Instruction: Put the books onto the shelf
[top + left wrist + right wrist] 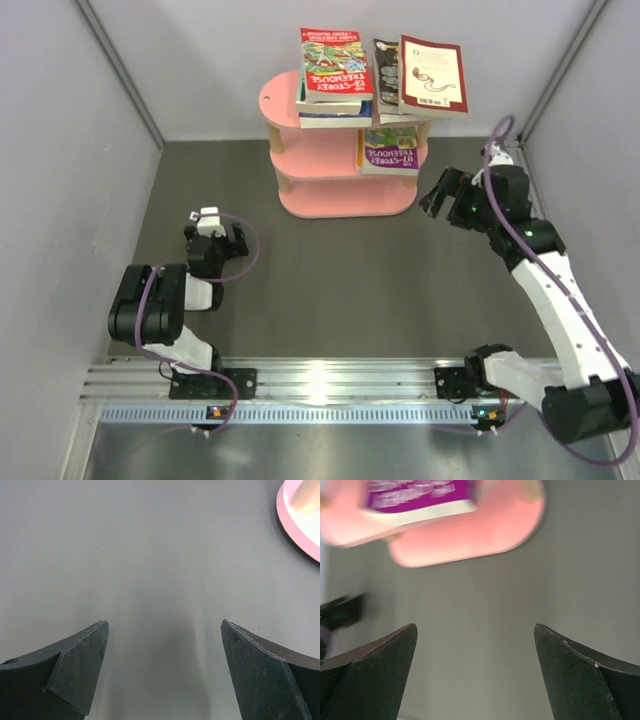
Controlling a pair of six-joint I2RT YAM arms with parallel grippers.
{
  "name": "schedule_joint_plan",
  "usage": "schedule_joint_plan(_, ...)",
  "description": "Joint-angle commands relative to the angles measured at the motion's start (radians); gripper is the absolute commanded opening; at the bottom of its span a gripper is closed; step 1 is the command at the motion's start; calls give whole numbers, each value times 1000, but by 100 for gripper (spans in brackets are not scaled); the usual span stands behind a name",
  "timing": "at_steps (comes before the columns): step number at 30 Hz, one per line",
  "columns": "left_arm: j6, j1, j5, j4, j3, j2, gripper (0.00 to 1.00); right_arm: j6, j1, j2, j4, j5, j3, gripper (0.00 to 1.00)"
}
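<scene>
The pink shelf (pixel 340 203) stands at the back of the dark table. On its top board lie a red Treehouse book (pixel 335 64) over a small stack, a dark-covered book (pixel 386 68) and a maroon-and-cream book (pixel 432 75). A purple-green book (pixel 390 150) rests on the middle board. My right gripper (pixel 438 196) hovers just right of the shelf, open and empty (pixel 475 627), facing the shelf (pixel 470 537) and the purple book (pixel 420 492). My left gripper (pixel 213 226) is low at the left, open and empty (pixel 165 625), with the shelf's bottom board (pixel 300 525) at its view's top right.
Grey walls close in the table on the left, right and back. A metal rail (pixel 330 385) with both arm bases runs along the near edge. The left arm (pixel 340 612) shows blurred at the left of the right wrist view.
</scene>
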Motion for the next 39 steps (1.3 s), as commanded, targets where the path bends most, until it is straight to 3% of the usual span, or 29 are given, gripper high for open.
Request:
schedule_joint_plan(1, 11, -4, 22, 86, 3, -3, 99, -110, 20, 90, 157, 231, -68, 100)
schedule_joint_plan(3, 11, -2, 24, 86, 3, -1, 99, -338, 48, 143, 210, 394, -136, 100)
schedule_joint_plan(5, 11, -4, 24, 85, 3, -1, 99, -430, 51, 190, 279, 481, -205, 100)
schedule_joint_plan(8, 11, -4, 24, 86, 2, -1, 99, -562, 42, 158, 557, 470, -412, 100)
schedule_joint_plan(9, 11, -2, 22, 86, 3, -3, 99, -570, 28, 143, 734, 462, -515, 100)
schedule_joint_plan(13, 11, -2, 22, 86, 3, -1, 99, -564, -21, 112, 1125, 407, -722, 100)
schedule_joint_plan(16, 11, -2, 24, 86, 3, -3, 99, -553, -76, 211, 1317, 418, -786, 100)
schedule_joint_plan(26, 11, -2, 24, 86, 3, -3, 99, -482, -208, 450, 1810, 202, -894, 100)
schedule_joint_plan(39, 11, -2, 22, 85, 3, -3, 99, -530, -193, 450, 1806, 198, -894, 100)
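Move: The open right hand hangs about 30 cm above the table, and the bare table patch it heads for lies some 8 cm ahead and 12 cm to its right. The shelf's middle is about 22 cm ahead, 19 cm left and 14 cm below; on it, the purple book sits roughly 20 cm ahead, 11 cm left and 12 cm below. From the left hand, that bare patch is about 61 cm to the right, 1 cm back and 8 cm below. With nothing in its open fingers, the right hand swings down about 20 cm to low over the bare table right of the shelf, going slightly forward at first and carrying on to its right, some 12 cm in all. Near the bottom it eases forward and comes back up about 3 cm, while the wrist rolls its left side down some 30 degrees, tips the fingers up towards level and turns a little clockwise to point straight ahead, touching nothing. ##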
